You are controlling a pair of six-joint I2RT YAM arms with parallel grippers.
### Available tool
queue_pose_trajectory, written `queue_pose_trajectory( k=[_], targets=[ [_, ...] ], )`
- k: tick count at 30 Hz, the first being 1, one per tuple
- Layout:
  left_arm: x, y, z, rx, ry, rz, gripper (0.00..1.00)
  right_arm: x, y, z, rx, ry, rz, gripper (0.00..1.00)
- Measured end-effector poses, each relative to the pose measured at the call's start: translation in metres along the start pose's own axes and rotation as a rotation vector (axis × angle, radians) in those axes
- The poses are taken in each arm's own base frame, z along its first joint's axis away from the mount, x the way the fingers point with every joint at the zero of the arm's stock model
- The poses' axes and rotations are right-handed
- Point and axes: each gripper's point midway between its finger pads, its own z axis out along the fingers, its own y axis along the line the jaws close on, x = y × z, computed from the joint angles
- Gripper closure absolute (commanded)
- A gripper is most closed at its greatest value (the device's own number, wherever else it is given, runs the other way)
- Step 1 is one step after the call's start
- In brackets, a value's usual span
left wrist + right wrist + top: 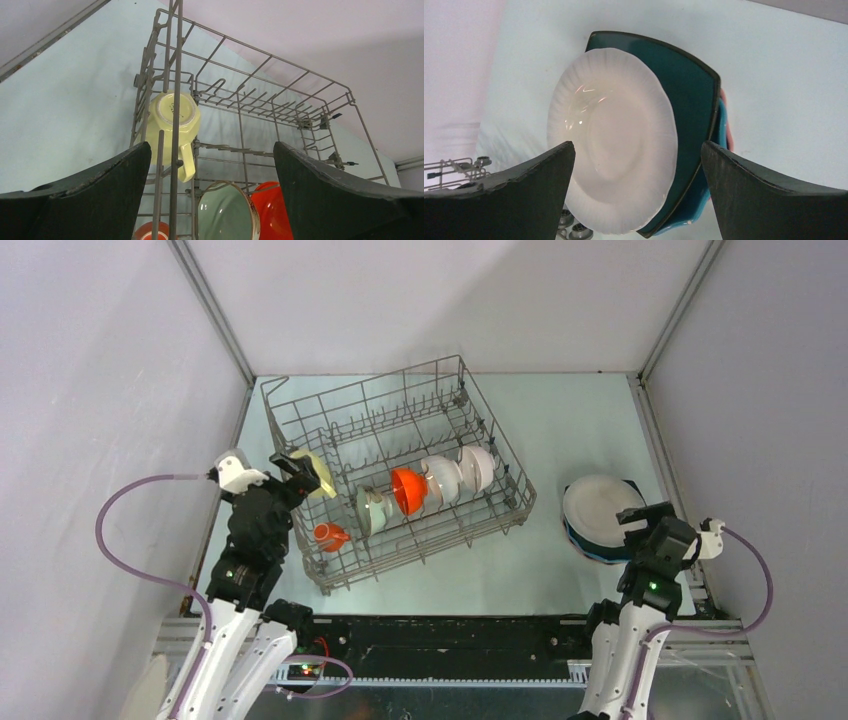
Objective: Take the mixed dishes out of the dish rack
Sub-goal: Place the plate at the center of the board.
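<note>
The grey wire dish rack [380, 420] sits askew mid-table. It holds a pale yellow cup [322, 475], an orange mug [328, 534], a pale green bowl [372, 510], an orange bowl [407, 490] and two white bowls [440, 478]. My left gripper [300, 468] is open at the rack's left edge, just short of the yellow cup [172, 120], with rack wires [176, 75] between its fingers. My right gripper [645, 518] is open and empty over a white plate [614, 140], which tops a stack with a dark teal plate [689, 100] and a blue plate [719, 165].
The plate stack [600, 512] lies on the pale table right of the rack, close to the right wall. A pink rim [725, 120] shows under the stack. Grey walls enclose the table on three sides. A corner of the rack [454, 167] shows at the right wrist view's left edge.
</note>
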Motion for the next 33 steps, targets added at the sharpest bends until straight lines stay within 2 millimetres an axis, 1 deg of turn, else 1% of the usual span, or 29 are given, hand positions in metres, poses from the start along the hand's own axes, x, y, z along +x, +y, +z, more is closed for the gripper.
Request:
queue_pose_trajectory(
  k=[8, 18, 24, 26, 29, 31, 33],
  targets=[
    [0.003, 0.002, 0.002, -0.013, 0.009, 0.008, 0.0, -0.016, -0.009, -0.013, 0.062, -0.072, -0.02, 0.01],
    [0.01, 0.005, 0.006, -0.034, 0.031, 0.025, 0.0, -0.04, -0.008, -0.036, 0.096, -0.154, -0.057, 0.01],
    [0.012, 0.007, 0.007, -0.042, 0.039, 0.031, 0.0, -0.054, 0.002, -0.053, 0.078, -0.189, -0.097, 0.01],
    [0.012, 0.007, 0.007, -0.043, 0.039, 0.032, 0.0, -0.057, 0.01, -0.058, 0.048, -0.185, -0.13, 0.0],
    [0.014, 0.007, 0.008, -0.046, 0.044, 0.035, 0.0, -0.052, 0.035, -0.064, -0.063, -0.131, -0.188, 0.0],
    [0.017, 0.008, 0.01, -0.052, 0.055, 0.043, 0.0, -0.044, 0.061, -0.069, -0.171, -0.073, -0.242, 0.01],
    [0.02, 0.009, 0.012, -0.06, 0.068, 0.054, 0.0, -0.028, 0.093, -0.076, -0.305, -0.002, -0.325, 0.01]
  ],
)
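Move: The right hand, already empty and open, has the white plate's middle about 9 cm to its left, 6 cm ahead and 5 cm below. The dark green plate lies just under the white one, about 5 cm ahead of the hand, 9 cm to its left and 7 cm down. The white bowl at the rack's right end is some 38 cm left and 14 cm ahead, near hand height. From the left hand, the white plate is roughly 67 cm right, 2 cm ahead and 20 cm lower. Up and clear of the plate stack goes the right hand, some 11 cm in all and faster towards the end: first it eases back about 4 cm and a little right, then swings left some 7 cm and forward again towards the rack. Its wide-open fingers touch nothing as the wrist turns about 25 degrees counter-clockwise in the swing and its left side dips. The left hand, open and empty, sinks about 2 cm at the rack's left end. ##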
